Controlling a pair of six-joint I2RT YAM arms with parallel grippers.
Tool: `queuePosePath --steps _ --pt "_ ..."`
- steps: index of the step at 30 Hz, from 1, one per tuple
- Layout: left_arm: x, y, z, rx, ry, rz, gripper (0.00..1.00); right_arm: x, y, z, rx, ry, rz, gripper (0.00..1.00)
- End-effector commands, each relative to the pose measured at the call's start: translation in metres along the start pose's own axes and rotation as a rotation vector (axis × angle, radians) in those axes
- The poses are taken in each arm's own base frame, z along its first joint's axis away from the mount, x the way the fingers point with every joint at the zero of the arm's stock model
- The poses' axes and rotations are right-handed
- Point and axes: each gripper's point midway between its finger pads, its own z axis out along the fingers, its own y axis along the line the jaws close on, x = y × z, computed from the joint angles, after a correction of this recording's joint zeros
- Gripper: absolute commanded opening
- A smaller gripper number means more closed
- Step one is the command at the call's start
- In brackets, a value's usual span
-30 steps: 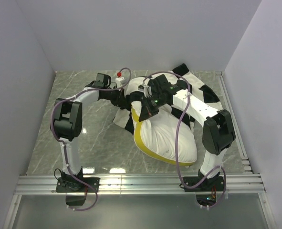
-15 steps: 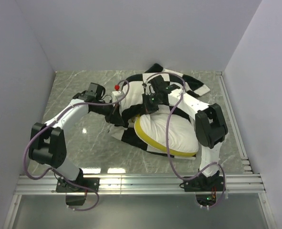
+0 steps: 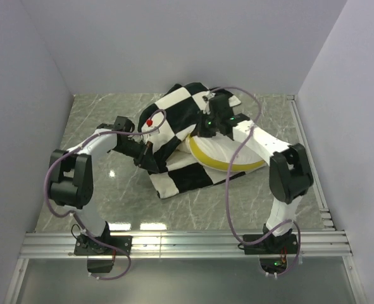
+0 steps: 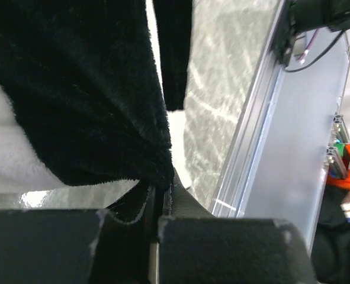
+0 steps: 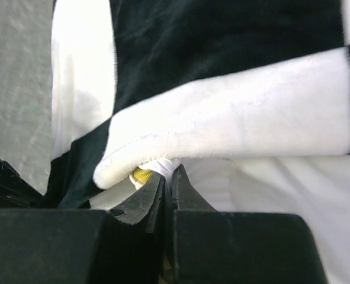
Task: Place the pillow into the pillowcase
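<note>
The black-and-white checkered pillowcase lies mostly under and behind the cream pillow, whose yellow band shows on the right. My left gripper is at the case's left edge, shut on a fold of black pillowcase plush that runs into the left gripper. My right gripper sits at the top of the pillow, under the case's rim. In the right wrist view the right gripper is shut on a white corner of the pillow beside a yellow bit, under the pillowcase.
Marble tabletop with white walls on three sides. An aluminium rail runs along the near edge, and another rail along the right side. Purple cables loop off both arms.
The pillowcase has been spread out beside the pillow, which has slid back and right. My left gripper has closed on the case's edge and moved down-left. The right gripper stays shut.
</note>
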Motion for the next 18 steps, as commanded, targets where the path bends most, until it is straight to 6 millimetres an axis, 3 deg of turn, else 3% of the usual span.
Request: queuePosePath --steps 1,3,5,7,9,11,12,13,14,15,17,18 --pt "0.032 -0.002 0.006 0.034 0.096 -0.149 0.01 0.031 -0.012 0.053 0.019 0.046 -0.038 0.0" --pt "0.032 0.002 0.001 0.013 0.082 -0.14 0.01 0.064 0.004 0.063 -0.049 0.122 -0.046 0.0" --pt "0.03 0.003 -0.005 0.0 0.069 -0.124 0.07 0.076 0.031 0.066 -0.134 0.14 -0.065 0.0" --pt "0.021 0.0 -0.015 -0.011 0.037 -0.085 0.17 0.079 0.048 0.065 -0.19 0.151 -0.073 0.0" --pt "0.0 0.003 -0.039 -0.074 -0.048 -0.048 0.33 0.078 0.068 0.059 -0.258 0.162 -0.082 0.0" --pt "-0.026 0.02 -0.058 -0.221 -0.111 0.054 0.46 0.075 0.081 0.048 -0.311 0.174 -0.099 0.0" --pt "-0.038 0.015 -0.066 -0.282 -0.146 0.1 0.52 0.069 0.09 0.042 -0.347 0.174 -0.118 0.13" --pt "-0.047 0.027 -0.073 -0.393 -0.151 0.152 0.58 0.074 0.091 0.034 -0.354 0.212 -0.144 0.22" --pt "-0.065 0.025 -0.07 -0.431 -0.175 0.247 0.63 0.069 0.097 0.021 -0.372 0.21 -0.166 0.33" --pt "-0.072 0.026 -0.072 -0.468 -0.181 0.292 0.64 0.068 0.1 0.007 -0.393 0.237 -0.174 0.55" --pt "-0.092 0.028 -0.069 -0.513 -0.192 0.356 0.67 0.058 0.106 -0.024 -0.422 0.195 -0.233 0.68" --pt "-0.094 0.035 -0.062 -0.508 -0.174 0.357 0.67 0.055 0.098 -0.035 -0.414 0.195 -0.256 0.73"
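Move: At the pillowcase's left side, the left hand already grips a black edge. The mouth lies about 5 cm ahead, 11 cm right and 7 cm below, and the white near corner some 6 cm back, 5 cm right and lower. The right hand holds the pillow's rim; that mouth is roughly 7 cm back, 8 cm left and 11 cm below it. Of the right hand, the pillow's middle is about 4 cm back and 10 cm right, lower. Bringing the held pillow rim down, left and back, each by 8 or 9 cm, towards the pillowcase mouth, the right hand then opens, lets go and rises about 5 cm while its wrist turns counter-clockwise. The left hand dips about 3 cm and drifts left, opens to release the black edge, then rises forward some 5 cm, fingers tilting. ##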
